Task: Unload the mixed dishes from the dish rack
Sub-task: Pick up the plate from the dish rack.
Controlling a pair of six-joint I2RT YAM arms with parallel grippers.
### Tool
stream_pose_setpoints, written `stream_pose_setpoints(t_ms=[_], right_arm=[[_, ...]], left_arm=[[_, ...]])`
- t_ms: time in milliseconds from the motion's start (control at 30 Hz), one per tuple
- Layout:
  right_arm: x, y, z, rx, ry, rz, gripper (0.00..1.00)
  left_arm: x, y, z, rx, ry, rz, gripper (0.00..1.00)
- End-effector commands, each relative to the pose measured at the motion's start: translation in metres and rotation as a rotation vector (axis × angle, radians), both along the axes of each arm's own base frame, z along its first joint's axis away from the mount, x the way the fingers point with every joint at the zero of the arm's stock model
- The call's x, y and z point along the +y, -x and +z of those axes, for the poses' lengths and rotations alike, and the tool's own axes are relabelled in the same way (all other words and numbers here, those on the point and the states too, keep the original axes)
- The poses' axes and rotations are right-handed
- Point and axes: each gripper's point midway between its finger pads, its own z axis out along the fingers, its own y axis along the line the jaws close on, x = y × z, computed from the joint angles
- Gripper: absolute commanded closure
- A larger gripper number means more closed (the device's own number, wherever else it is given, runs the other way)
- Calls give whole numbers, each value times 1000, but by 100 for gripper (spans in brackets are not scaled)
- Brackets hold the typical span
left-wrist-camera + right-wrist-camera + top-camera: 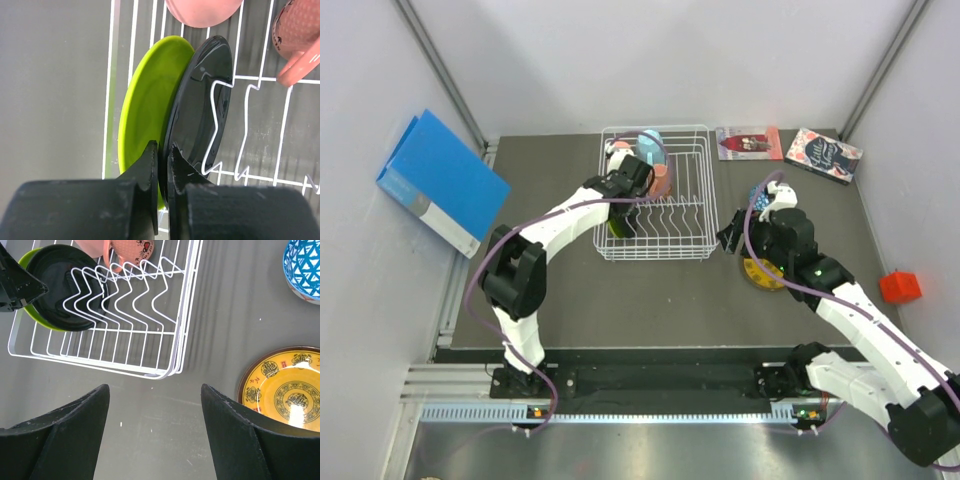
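Note:
The white wire dish rack stands at the table's back middle. At its left end a lime-green plate and a black plate stand on edge side by side. My left gripper is shut on the black plate's rim, one finger between the two plates. A pink cup, a salmon cup and a light blue mug sit further back in the rack. My right gripper hangs open over bare table, right of the rack. The yellow patterned plate and blue patterned bowl lie on the table beside it.
A blue binder leans against the left wall. Two books lie at the back right. A small red object sits near the right edge.

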Motion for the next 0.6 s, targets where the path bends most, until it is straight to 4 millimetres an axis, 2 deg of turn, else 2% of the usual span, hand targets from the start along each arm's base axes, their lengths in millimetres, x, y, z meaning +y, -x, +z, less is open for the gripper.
stream_pose_setpoints(t_ms=[0,333,500,533,567], right_arm=[[3,-1,3,-27,-5,9,27],[4,-3,-1,-18,-4,4,28],[4,-3,-1,-15,-5,2,28],[4,-3,-1,-13,-5,5,28],[4,-3,-1,-12,-8,5,28]], left_arm=[[-2,4,10,-2,21,-6,100],[8,7,91,-175,-34,5,100],[12,12,111,-255,-179,7,100],[17,14,116,-276,-219,32,100],[14,18,117,-286,-235,25,100]])
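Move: The black plate stands upright in the rack, already pinched by its upper near edge between the left fingers; its middle lies about 4 cm ahead, 1 cm right and 4 cm below the left hand. The green plate leans some 3 cm to the left of its middle. The pink cup is about 14 cm ahead of the hand and in line with it, and the salmon mug 10 cm ahead and 8 cm right. From the right hand, the black plate is roughly 25 cm left, 10 cm ahead and 11 cm lower. The black plate is drawn up out of its slot by the left hand, which first holds still and then rises at a quickening pace, about 6 cm in all, easing slightly back towards the base and away from the green plate below. The fingers keep their shut grip on its edge while the wrist tips the fingertips up and raises its left side, some 10 degrees altogether. ##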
